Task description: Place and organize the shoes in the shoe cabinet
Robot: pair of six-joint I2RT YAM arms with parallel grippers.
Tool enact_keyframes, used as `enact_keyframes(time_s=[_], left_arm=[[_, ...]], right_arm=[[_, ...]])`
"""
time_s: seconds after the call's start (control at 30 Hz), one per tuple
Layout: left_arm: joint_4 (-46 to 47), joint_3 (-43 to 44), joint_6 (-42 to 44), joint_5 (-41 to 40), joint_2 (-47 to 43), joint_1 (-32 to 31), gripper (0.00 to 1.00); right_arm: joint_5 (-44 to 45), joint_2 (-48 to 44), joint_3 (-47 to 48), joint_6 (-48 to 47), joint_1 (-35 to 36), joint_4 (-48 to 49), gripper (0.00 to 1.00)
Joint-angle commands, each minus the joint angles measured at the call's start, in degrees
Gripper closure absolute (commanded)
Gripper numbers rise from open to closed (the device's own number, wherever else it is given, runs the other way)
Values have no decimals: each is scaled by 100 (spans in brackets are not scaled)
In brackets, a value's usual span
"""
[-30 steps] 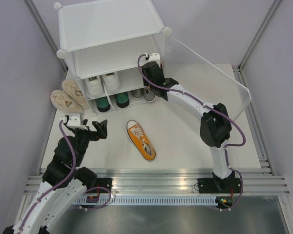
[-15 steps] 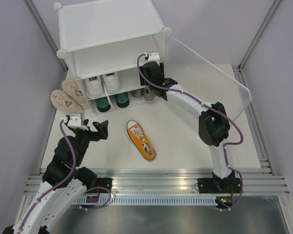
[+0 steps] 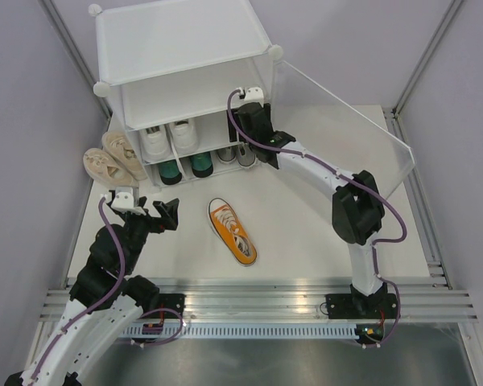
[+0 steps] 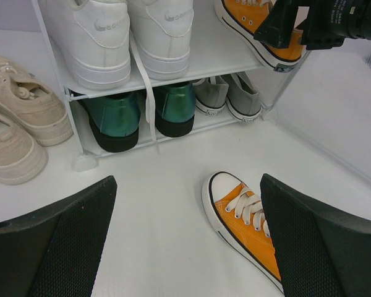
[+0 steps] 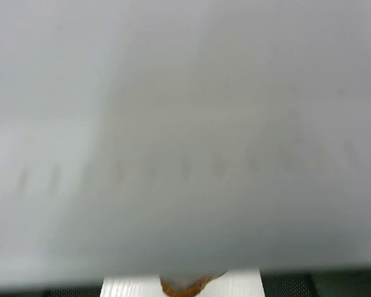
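The shoe cabinet (image 3: pixel 177 48) stands at the back left. White shoes (image 4: pixel 123 37) fill the left of its middle shelf, with one orange shoe (image 4: pixel 250 25) lying to their right. My right gripper (image 4: pixel 290 28) reaches in over that shoe's heel. Its pads stand wide apart at the bottom corners of the blurred right wrist view, open on either side of the shoe's end (image 5: pixel 185 286). Green shoes (image 4: pixel 142 111) and grey shoes (image 4: pixel 229 99) sit on the bottom shelf. A second orange shoe (image 3: pixel 233 232) lies on the table. My left gripper (image 3: pixel 163 215) hovers open to its left.
A beige pair (image 3: pixel 113 157) lies on the table left of the cabinet. The clear door panel (image 3: pixel 338 129) swings open to the right, behind my right arm. Grey walls close in on both sides.
My right wrist has shifted slightly at the middle shelf. The left arm and the orange shoe on the table have not moved.
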Motion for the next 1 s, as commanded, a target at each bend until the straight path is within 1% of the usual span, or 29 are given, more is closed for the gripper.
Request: enact_keyframes(time_s=[0.0, 0.3, 0.43, 0.5, 0.57, 0.7, 0.73, 0.77, 0.8, 0.87, 0.93, 0.97], left_arm=[[236, -53, 15, 142, 16, -35, 0], [235, -44, 32, 133, 16, -35, 0], [235, -45, 32, 133, 16, -35, 0], [235, -44, 41, 133, 16, -35, 0], [236, -44, 32, 133, 16, -35, 0], [235, -36, 41, 142, 8, -35, 0], [235, -36, 41, 133, 8, -35, 0], [244, -36, 41, 142, -10, -35, 0], [236, -36, 41, 142, -1, -35, 0], [235, -36, 41, 160, -10, -35, 0], [235, -36, 41, 177, -10, -35, 0], [235, -36, 41, 168, -1, -35, 0]], right_arm=[[195, -681, -161, 135, -121, 319, 16], [107, -1103, -679, 232, -122, 311, 17], [-16, -1331, -1075, 311, -121, 407, 21], [-69, -1498, -1311, 346, -113, 468, 25], [-227, -1717, -1461, 416, -104, 477, 32], [-420, -2227, -2154, 495, -51, 705, 48], [-481, -2332, -2270, 522, -42, 741, 55], [-586, -2490, -2393, 531, -25, 776, 58], [-631, -2553, -2620, 574, -7, 837, 60], [-693, -2710, -2823, 610, 1, 847, 60], [-816, -2790, -3070, 680, 2, 1040, 63], [-903, -2851, -3227, 689, 2, 1136, 66]])
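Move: The remaining orange shoe lies on the table about 25 cm back from the right gripper, some 5 cm to its left and 17 cm below. The middle of the shelved orange shoe is about 7 cm ahead of this gripper, 2 cm left and 3 cm down; the nearer white shoe stands some 17 cm left, 4 cm ahead and 3 cm lower. From the left gripper, the table shoe is about 4 cm ahead, 16 cm right and 22 cm down. Back the right gripper, already open around the shelved orange shoe's heel, out of the shelf: lift it about 4 cm as you start back, then keep drawing it back and to the right, some 9 cm back and 5 cm right in all. Once clear of the heel, narrow the fingers to under half open, rolling the hand slightly, its left side up. ##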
